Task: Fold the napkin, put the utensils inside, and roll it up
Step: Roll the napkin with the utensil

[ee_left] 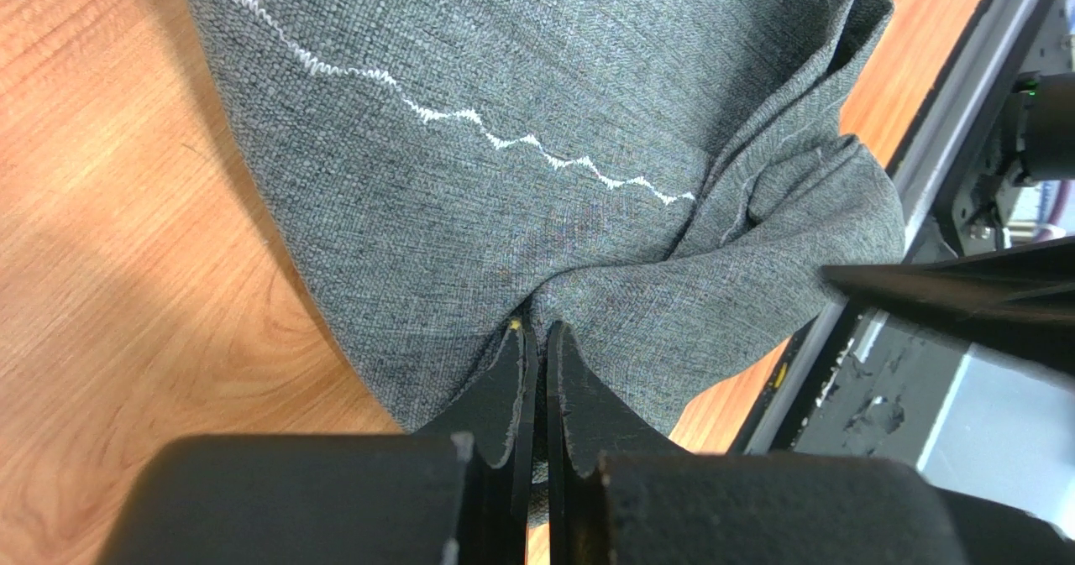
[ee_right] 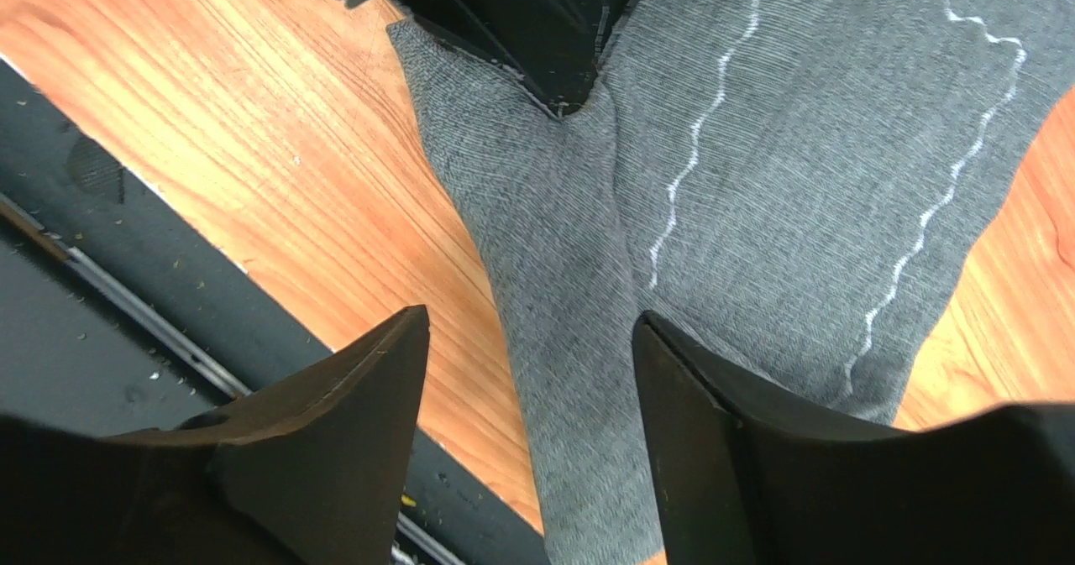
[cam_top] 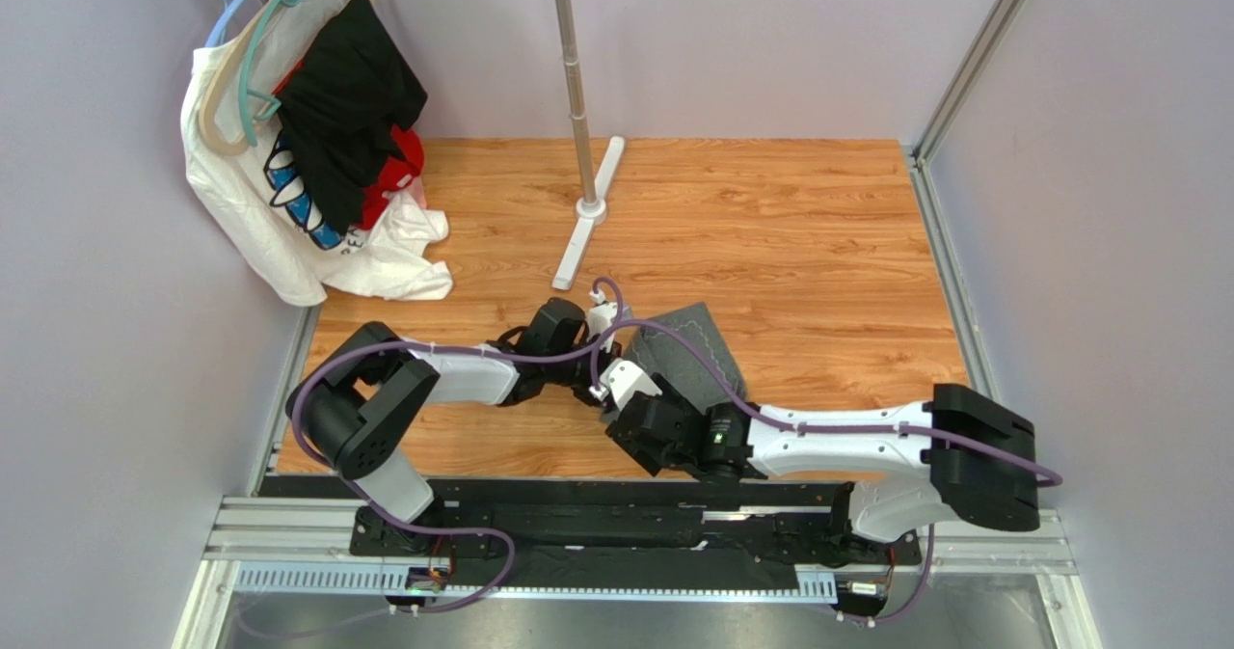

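The dark grey napkin [cam_top: 693, 348] with a pale wavy stitched line lies bunched on the wooden table, just ahead of both arms. My left gripper [ee_left: 536, 332] is shut on a pinched fold at the napkin's [ee_left: 530, 150] near edge. My right gripper [ee_right: 533, 320] is open, its two fingers straddling a narrow hanging strip of the napkin [ee_right: 782, 213] without touching it. In the right wrist view the left gripper [ee_right: 568, 97] shows at the top, clamped on the cloth. In the top view the two grippers sit close together, left [cam_top: 597, 367] and right [cam_top: 638, 418]. No utensils are in view.
White, black and red clothes [cam_top: 319, 157] hang on hangers at the back left. A metal stand pole [cam_top: 577, 100] with a white foot rises at the back centre. The black rail [cam_top: 580, 512] runs along the near edge, and walls close in left and right.
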Robot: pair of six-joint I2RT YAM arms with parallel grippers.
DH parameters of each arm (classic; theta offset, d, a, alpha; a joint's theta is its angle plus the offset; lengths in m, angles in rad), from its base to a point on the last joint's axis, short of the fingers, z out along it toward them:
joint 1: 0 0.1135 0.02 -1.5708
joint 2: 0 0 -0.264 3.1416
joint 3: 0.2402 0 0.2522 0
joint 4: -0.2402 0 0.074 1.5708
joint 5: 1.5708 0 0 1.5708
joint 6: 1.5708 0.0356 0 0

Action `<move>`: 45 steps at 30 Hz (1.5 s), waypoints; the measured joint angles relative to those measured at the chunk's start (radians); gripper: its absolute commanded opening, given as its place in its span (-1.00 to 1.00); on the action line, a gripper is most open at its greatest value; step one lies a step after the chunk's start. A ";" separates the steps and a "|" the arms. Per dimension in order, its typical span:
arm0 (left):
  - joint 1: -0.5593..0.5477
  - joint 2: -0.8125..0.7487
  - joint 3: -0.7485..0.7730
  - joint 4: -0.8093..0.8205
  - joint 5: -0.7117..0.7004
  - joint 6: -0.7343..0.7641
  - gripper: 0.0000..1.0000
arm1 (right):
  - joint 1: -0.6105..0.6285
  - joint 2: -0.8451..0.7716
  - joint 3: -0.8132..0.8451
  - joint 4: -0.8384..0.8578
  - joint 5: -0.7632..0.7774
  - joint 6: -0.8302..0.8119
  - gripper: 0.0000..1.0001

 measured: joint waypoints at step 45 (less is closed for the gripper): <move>0.102 -0.465 -0.233 -0.225 -0.280 -0.110 0.64 | -0.177 0.151 0.057 -0.001 -0.370 -0.028 -1.00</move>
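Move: The right hand hovers, fingers open, over the middle of the napkin's rolled near edge, which lies about 4 cm below and level with it otherwise; the flat part of the napkin is some 9 cm ahead and 5 cm right. The left hand, already pinching the roll's left end, has that edge's middle about 6 cm back and 6 cm right, with the flat part about 1 cm ahead and 10 cm right. While the left hand keeps its pinch on the roll's left end, the right comes straight down about 4 cm astride the napkin's rolled edge, narrows its fingers until they pinch the roll, then swings its fingertips back towards the base by some 20 degrees with a slight draw back and left. Once the right is down on the roll, the left opens wide, lets go of the cloth and backs off about 9 cm to the left and slightly up, turning roughly 20 degrees counter-clockwise. ##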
